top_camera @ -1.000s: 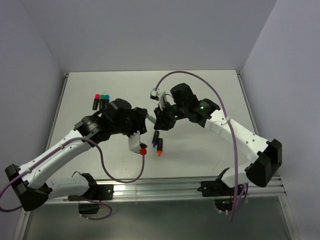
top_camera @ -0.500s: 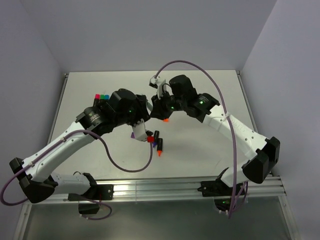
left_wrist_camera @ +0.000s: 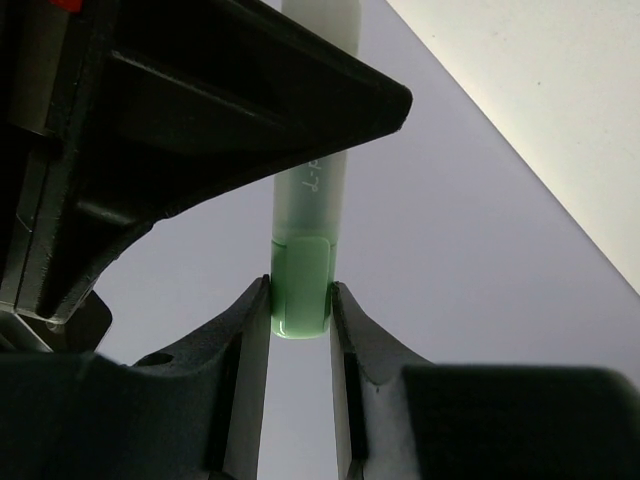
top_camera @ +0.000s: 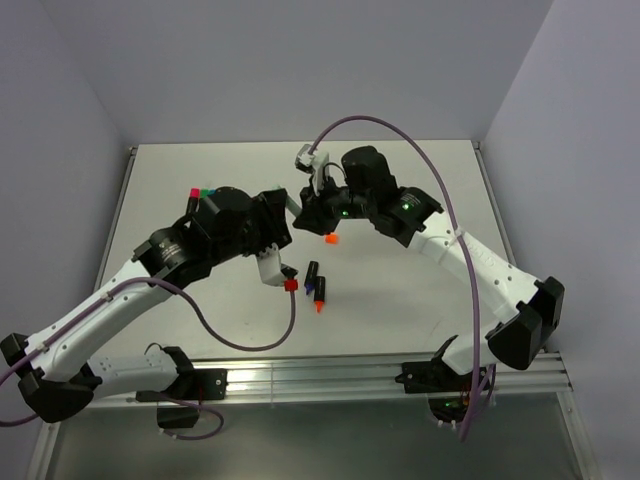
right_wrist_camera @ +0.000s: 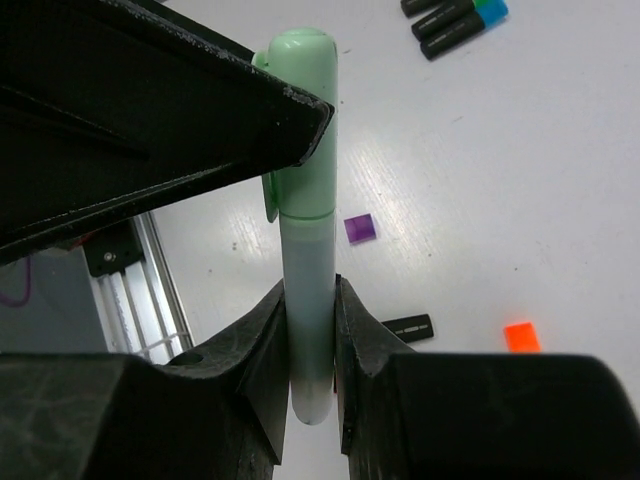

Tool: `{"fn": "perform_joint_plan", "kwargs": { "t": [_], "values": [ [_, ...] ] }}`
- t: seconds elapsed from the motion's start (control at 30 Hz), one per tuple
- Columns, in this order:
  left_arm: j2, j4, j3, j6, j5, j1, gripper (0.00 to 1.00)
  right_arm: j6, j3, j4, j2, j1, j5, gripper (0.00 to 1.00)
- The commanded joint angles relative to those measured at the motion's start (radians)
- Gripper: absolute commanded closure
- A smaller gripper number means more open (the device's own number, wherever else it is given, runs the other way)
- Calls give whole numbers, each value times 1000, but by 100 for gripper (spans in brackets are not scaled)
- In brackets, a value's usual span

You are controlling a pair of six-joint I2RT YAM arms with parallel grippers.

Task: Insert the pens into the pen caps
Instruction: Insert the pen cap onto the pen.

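Note:
A pale green pen (right_wrist_camera: 308,300) hangs in the air between both arms, its green pen cap (left_wrist_camera: 300,285) seated on one end. My left gripper (left_wrist_camera: 300,305) is shut on the cap. My right gripper (right_wrist_camera: 310,330) is shut on the barrel. From above, the left gripper (top_camera: 286,203) and right gripper (top_camera: 308,208) meet tip to tip over the table's middle and hide most of the pen. Two uncapped pens (top_camera: 316,283) lie on the table just in front of them. A loose purple cap (right_wrist_camera: 359,228) and an orange cap (right_wrist_camera: 520,336) lie below.
Capped pens (top_camera: 202,194) lie at the back left, partly hidden by the left arm; they also show in the right wrist view (right_wrist_camera: 455,18). The orange cap (top_camera: 330,238) sits under the right wrist. A metal rail (top_camera: 320,375) runs along the near edge.
Both grippers, still shut on the green pen and its cap, have moved toward the far side of the table and drawn closer together. The orange cap has come into view.

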Motion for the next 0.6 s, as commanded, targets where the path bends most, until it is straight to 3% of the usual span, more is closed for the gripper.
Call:
{"fn": "perform_joint_plan", "kwargs": {
  "t": [0.0, 0.23, 0.4, 0.47, 0.57],
  "values": [
    [-12, 87, -49, 70, 145, -34, 92, -36, 58, 185, -16, -9, 43, 100],
    [32, 150, -31, 81, 64, -34, 72, -71, 110, 210, 4, -9, 48, 100],
    [52, 292, -61, 65, -31, -34, 58, -64, 84, 213, -4, -10, 45, 100],
    [55, 329, -68, 61, -55, -34, 44, -67, 64, 212, -15, -9, 53, 100],
    [63, 334, -43, 62, -77, -34, 36, -75, 45, 210, -27, -9, 68, 100]
  ]
}}
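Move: Both hands are already on the light green pen, which stands high over the table with its cap upward: the left hand is on the cap, with the pen's middle about 1 cm back, 1 cm right and 2 cm below it. From the right hand, on the clear body, that middle is 2 cm ahead, 1 cm left and 2 cm up. Some 30 cm below the right hand lie the orange cap (16 ahead, 8 right), the purple-tipped pen (4 ahead, 2 right) and the orange-tipped pen (2 back, 4 right). Keeping both grips on the capped pen, the two hands first carry it together about 2 cm forward and 2 cm up, hardly turning. The left fingers then open wide and let go of the cap as that hand eases to the right, while the right hand keeps its pinch on the body and goes on up and forward, some 5 cm in all, tilting about 10 degrees. ##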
